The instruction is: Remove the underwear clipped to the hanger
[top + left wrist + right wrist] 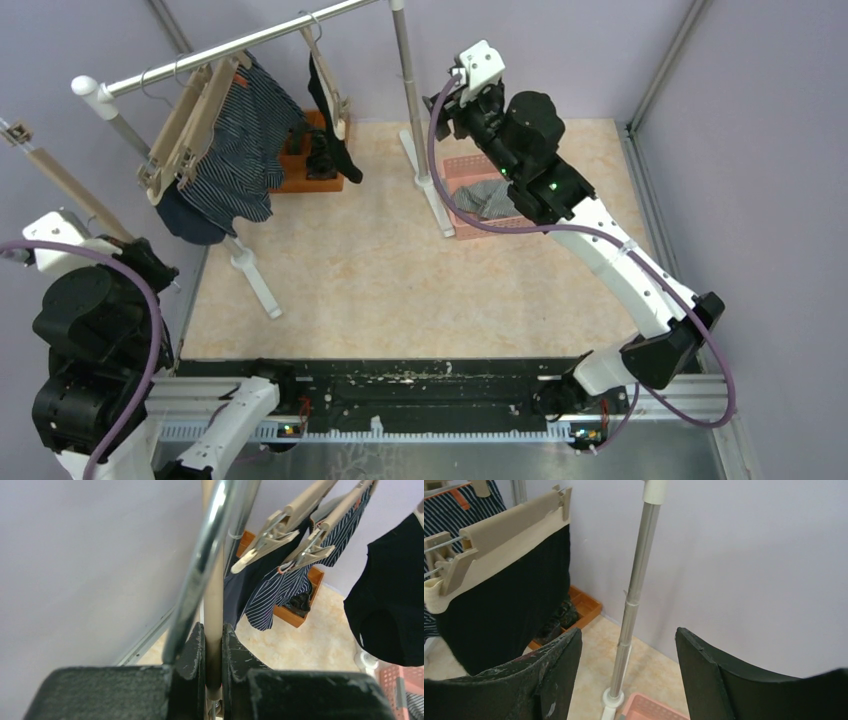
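Navy-striped underwear (240, 150) and black underwear (332, 125) hang clipped to beige hangers on the chrome rail (250, 38). The left wrist view shows the striped underwear (280, 587) and the black one (390, 610) ahead. My left gripper (214, 630) is shut on the bar of a bare beige hanger (60, 175) at the far left, away from the clothes. My right gripper (445, 105) stands open beside the rack's right post (410, 90), holding nothing. In the right wrist view the gripper (628, 632) faces the post (634, 595), with the black underwear (504, 610) and its beige waistband to the left.
A pink basket (462, 170) on the floor right of the post holds a grey cloth (485, 200). An orange wooden box (300, 170) with dark rolled socks sits under the hanging clothes. Purple walls close in on the left, back and right.
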`<state>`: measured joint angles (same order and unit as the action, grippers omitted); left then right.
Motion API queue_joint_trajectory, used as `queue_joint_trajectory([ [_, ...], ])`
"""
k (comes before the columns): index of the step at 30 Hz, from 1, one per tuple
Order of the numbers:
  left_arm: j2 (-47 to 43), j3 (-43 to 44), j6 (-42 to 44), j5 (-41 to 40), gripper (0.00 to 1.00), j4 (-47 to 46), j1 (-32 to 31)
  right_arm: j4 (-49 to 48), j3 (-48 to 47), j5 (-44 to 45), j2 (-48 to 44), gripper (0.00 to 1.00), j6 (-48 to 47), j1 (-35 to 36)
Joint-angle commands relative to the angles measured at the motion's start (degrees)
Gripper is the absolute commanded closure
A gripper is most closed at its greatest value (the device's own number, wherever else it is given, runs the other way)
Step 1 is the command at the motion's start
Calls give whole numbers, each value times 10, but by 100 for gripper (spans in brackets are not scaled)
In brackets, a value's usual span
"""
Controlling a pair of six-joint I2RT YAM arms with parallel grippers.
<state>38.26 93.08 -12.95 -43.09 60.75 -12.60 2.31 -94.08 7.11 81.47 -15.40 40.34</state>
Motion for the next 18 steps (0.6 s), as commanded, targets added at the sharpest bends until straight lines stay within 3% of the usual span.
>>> queue_joint_trajectory([
  [1,-24,-1,-72,-53,100,26,1,-45,3,-51,-20,31,-3,-3],
  [9,-28,-52,-111,-92,100,55,-11,-42,-3,-74,-24,31,7,-5],
  [12,-40,-80,-164,-95,100,68,-37,-37,8,-69,-37,31,3,-5],
  [18,-44,-141,-260,-13,100,95,-67,-38,20,-62,-48,31,-11,-8],
])
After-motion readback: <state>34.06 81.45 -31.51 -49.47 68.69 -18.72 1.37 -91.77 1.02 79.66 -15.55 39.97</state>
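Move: From my open right hand, the black underwear hangs some 15 cm to the left and 5 cm ahead, slightly lower. The rack's right post stands about 14 cm ahead and 6 cm left, and the pink basket on the table is 10 cm ahead, 6 cm right, 45 cm below. My left hand already holds the emptied hanger. From it the navy underwear hangs roughly 13 cm ahead, 5 cm right, and the black one some 26 cm ahead, 24 cm right, both at about hand height. I lower the emptied hanger with my left hand, still pinched by one end. I first ease back and left by about 2 cm, then drop some 7 cm towards the table while coming forward and right again, the hand's left side dipping about 10 degrees. My right hand, open and empty, all but hovers, turning slightly counter-clockwise towards the black underwear. ##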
